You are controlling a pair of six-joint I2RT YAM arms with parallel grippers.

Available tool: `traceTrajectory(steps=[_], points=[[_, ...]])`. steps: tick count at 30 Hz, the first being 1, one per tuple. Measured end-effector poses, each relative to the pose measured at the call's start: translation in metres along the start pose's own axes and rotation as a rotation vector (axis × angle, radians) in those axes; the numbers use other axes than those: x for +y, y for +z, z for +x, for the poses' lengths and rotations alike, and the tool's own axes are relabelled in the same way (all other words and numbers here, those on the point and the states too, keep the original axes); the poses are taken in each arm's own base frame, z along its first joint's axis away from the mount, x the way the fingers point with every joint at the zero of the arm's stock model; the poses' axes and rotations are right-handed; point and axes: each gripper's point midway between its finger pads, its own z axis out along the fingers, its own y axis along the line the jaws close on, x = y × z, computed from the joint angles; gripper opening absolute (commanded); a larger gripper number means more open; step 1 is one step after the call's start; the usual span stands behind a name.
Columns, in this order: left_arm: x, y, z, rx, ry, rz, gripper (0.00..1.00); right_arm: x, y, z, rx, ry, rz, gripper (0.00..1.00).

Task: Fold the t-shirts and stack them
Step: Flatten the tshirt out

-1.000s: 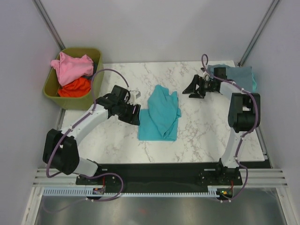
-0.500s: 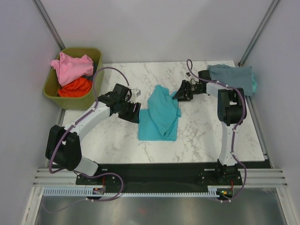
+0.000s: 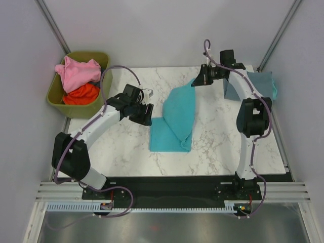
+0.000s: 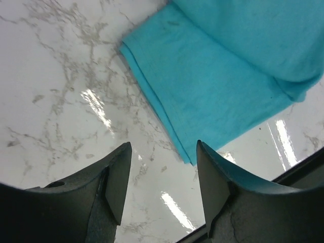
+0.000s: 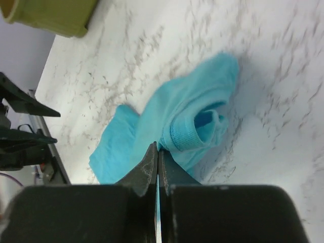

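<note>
The bright teal t-shirt (image 3: 177,119) lies mid-table, its upper corner pulled up and back toward the right. My right gripper (image 3: 196,81) is shut on that raised cloth. In the right wrist view the closed fingers (image 5: 157,147) pinch the teal t-shirt (image 5: 187,116) beside its ribbed collar. My left gripper (image 3: 147,112) hangs open just left of the shirt. In the left wrist view it (image 4: 162,149) is over bare marble, with the teal t-shirt's (image 4: 223,76) folded corner just beyond the fingertips. A pink t-shirt (image 3: 77,72) and an orange-red one (image 3: 81,94) sit in the bin. A grey-blue t-shirt (image 3: 255,83) lies at the back right.
The olive-green bin (image 3: 104,63) stands off the table's back left corner and shows again as the bin (image 5: 50,15) in the right wrist view. Grey walls and slanted metal posts close in the back and sides. A black rail runs along the near edge.
My right gripper moved in to the teal t-shirt's upper right corner, shut on it and drew it up and back to the right, stretching the cloth. The left arm barely shifted.
</note>
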Motion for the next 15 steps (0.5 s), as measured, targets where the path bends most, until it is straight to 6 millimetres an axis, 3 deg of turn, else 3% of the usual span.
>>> traceTrajectory(steps=[3, 7, 12, 15], points=[[0.005, -0.011, -0.021, -0.071, 0.053, -0.041, 0.58, 0.052, -0.043, -0.042, -0.091, -0.202, 0.018, 0.0], [0.003, -0.032, -0.047, -0.162, 0.216, -0.077, 0.59, 0.142, -0.114, -0.081, -0.241, -0.437, 0.042, 0.0], [-0.035, -0.043, -0.053, -0.194, 0.485, -0.057, 0.59, 0.231, -0.18, -0.111, -0.418, -0.611, 0.037, 0.0], [-0.06, -0.033, -0.041, -0.155, 0.571, 0.001, 0.59, 0.259, -0.198, -0.125, -0.497, -0.631, 0.017, 0.0]])
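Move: About 8 cm to the left of the right hand and 15 cm back lies the middle of the teal t-shirt, some 10 cm lower; its far end is already pinched in that hand. The blue-grey shirt lies about 25 cm to the right hand's right, level with it and 12 cm below. From the empty left hand the t-shirt's middle is about 12 cm to the right, straight across, 9 cm down; the green bin stands some 30 cm left and 16 cm ahead, its middle 2 cm lower. Hoisting the teal t-shirt by its far end, the right hand shoots up some 34 cm and draws back about 8 cm, its shut fingers keeping their pinch while the wrist tips up by roughly 45 degrees. The left hand, open and touching nothing, rises over the table and edges forward, then swings back and to the right, turning clockwise. ##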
